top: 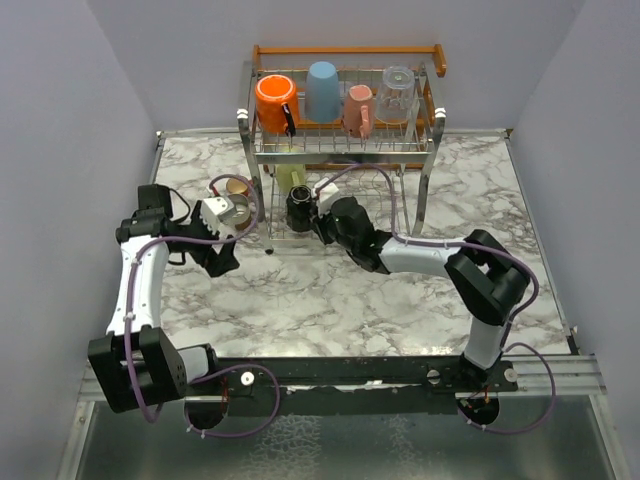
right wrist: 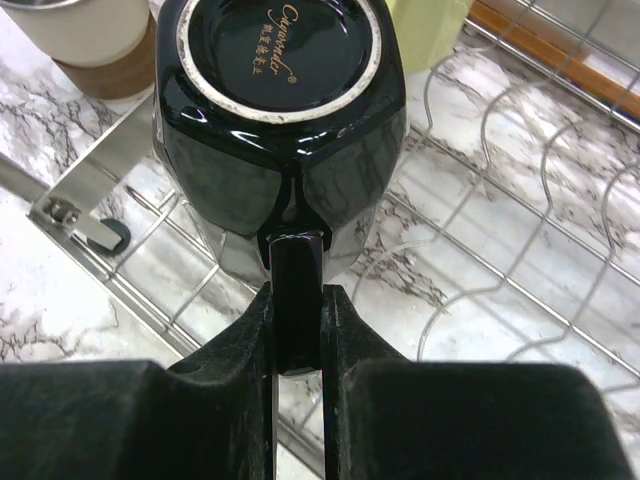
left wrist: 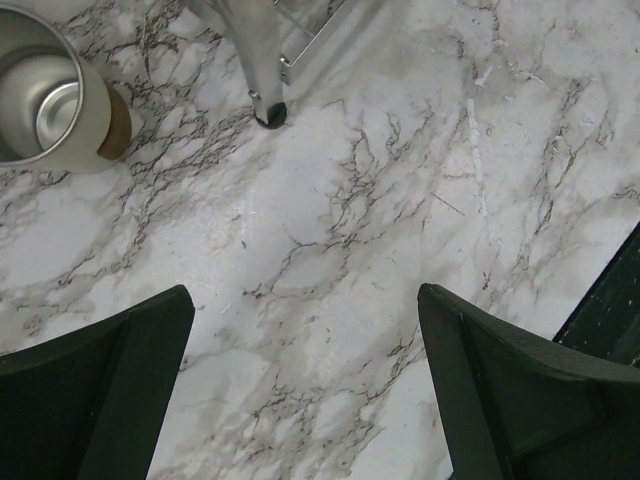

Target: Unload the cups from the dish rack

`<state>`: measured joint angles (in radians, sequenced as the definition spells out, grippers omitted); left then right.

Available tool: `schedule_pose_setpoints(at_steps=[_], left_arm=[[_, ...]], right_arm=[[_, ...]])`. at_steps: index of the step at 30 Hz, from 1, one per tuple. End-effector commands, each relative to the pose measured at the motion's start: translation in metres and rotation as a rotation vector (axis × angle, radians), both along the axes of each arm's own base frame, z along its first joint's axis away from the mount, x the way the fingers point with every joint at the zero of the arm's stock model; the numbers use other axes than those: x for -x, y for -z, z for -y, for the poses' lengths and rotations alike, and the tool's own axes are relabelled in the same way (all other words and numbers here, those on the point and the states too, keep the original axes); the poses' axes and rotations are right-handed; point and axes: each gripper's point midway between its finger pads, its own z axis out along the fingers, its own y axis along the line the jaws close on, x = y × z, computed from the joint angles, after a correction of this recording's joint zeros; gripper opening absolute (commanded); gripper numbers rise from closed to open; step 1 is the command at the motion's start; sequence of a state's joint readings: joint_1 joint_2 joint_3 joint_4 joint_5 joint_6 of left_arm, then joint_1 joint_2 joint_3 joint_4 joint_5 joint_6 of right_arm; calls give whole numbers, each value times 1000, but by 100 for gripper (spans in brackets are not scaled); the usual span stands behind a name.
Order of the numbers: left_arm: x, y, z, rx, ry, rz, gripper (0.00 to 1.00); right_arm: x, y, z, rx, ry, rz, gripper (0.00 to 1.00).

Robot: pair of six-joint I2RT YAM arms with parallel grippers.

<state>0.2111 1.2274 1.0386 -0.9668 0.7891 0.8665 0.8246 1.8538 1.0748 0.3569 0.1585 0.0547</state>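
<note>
The dish rack (top: 345,49) stands at the back of the table. On its upper tier sit a bright orange mug (top: 272,100), a light blue cup (top: 322,90), a pink mug (top: 358,110) and a clear glass (top: 397,93). A pale yellow cup (top: 290,178) and a black mug (top: 299,208) are on the lower tier. The black mug (right wrist: 280,100) lies bottom up, and my right gripper (right wrist: 297,320) is shut on its handle. A tan cup (left wrist: 50,95) with a steel inside stands upright on the table. My left gripper (left wrist: 305,300) hangs open over bare marble beside it.
A steel leg (left wrist: 262,60) of the rack ends in a black foot just ahead of the left gripper. The lower tier's wire floor (right wrist: 500,270) stretches to the right of the black mug. Grey walls close in the marble table (top: 330,290) on three sides.
</note>
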Motion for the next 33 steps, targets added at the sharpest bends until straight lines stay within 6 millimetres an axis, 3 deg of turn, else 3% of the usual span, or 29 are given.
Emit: schedule_pose_setpoints(at_steps=[1, 9, 17, 26, 33], left_arm=[[9, -6, 18, 3, 90, 76, 98], [18, -9, 51, 10, 174, 98, 98], [15, -15, 68, 29, 195, 120, 99], [28, -19, 98, 122, 308, 251, 99], [46, -38, 123, 183, 423, 360, 99]], right_arm=[[3, -46, 8, -92, 51, 98, 1], [31, -89, 23, -224, 64, 124, 1], [68, -124, 29, -396, 22, 43, 1], [129, -128, 39, -592, -63, -220, 1], [177, -129, 42, -845, -156, -446, 1]])
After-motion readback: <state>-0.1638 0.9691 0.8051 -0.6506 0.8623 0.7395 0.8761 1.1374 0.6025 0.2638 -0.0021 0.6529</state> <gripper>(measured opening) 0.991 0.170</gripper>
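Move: The right hand already has the black mug by its handle, the mug's middle about 5 cm ahead and 4 cm left; clear space for it in front of the rack lies some 10 cm back and 8 cm up. The green cup is about 14 cm ahead and 6 cm left. From the open left hand the black mug is roughly 16 cm ahead, 16 cm right and 6 cm lower, the white-brown cup 14 cm ahead and 1 cm right, 8 cm down. Keeping its pinch on the black mug's handle, the right hand draws the mug back and a little right out of the lower tier, first nearly level, then also climbing, about 15 cm back and 8 cm up in all, while the wrist rolls some 30 degrees left side up and tips down near the end. The left hand, fingers still wide open, comes about 10 cm right and 4 cm back across the front of the rack towards the mug, swinging some 20 degrees clockwise and lifting its fingertips, without touching the mug. ##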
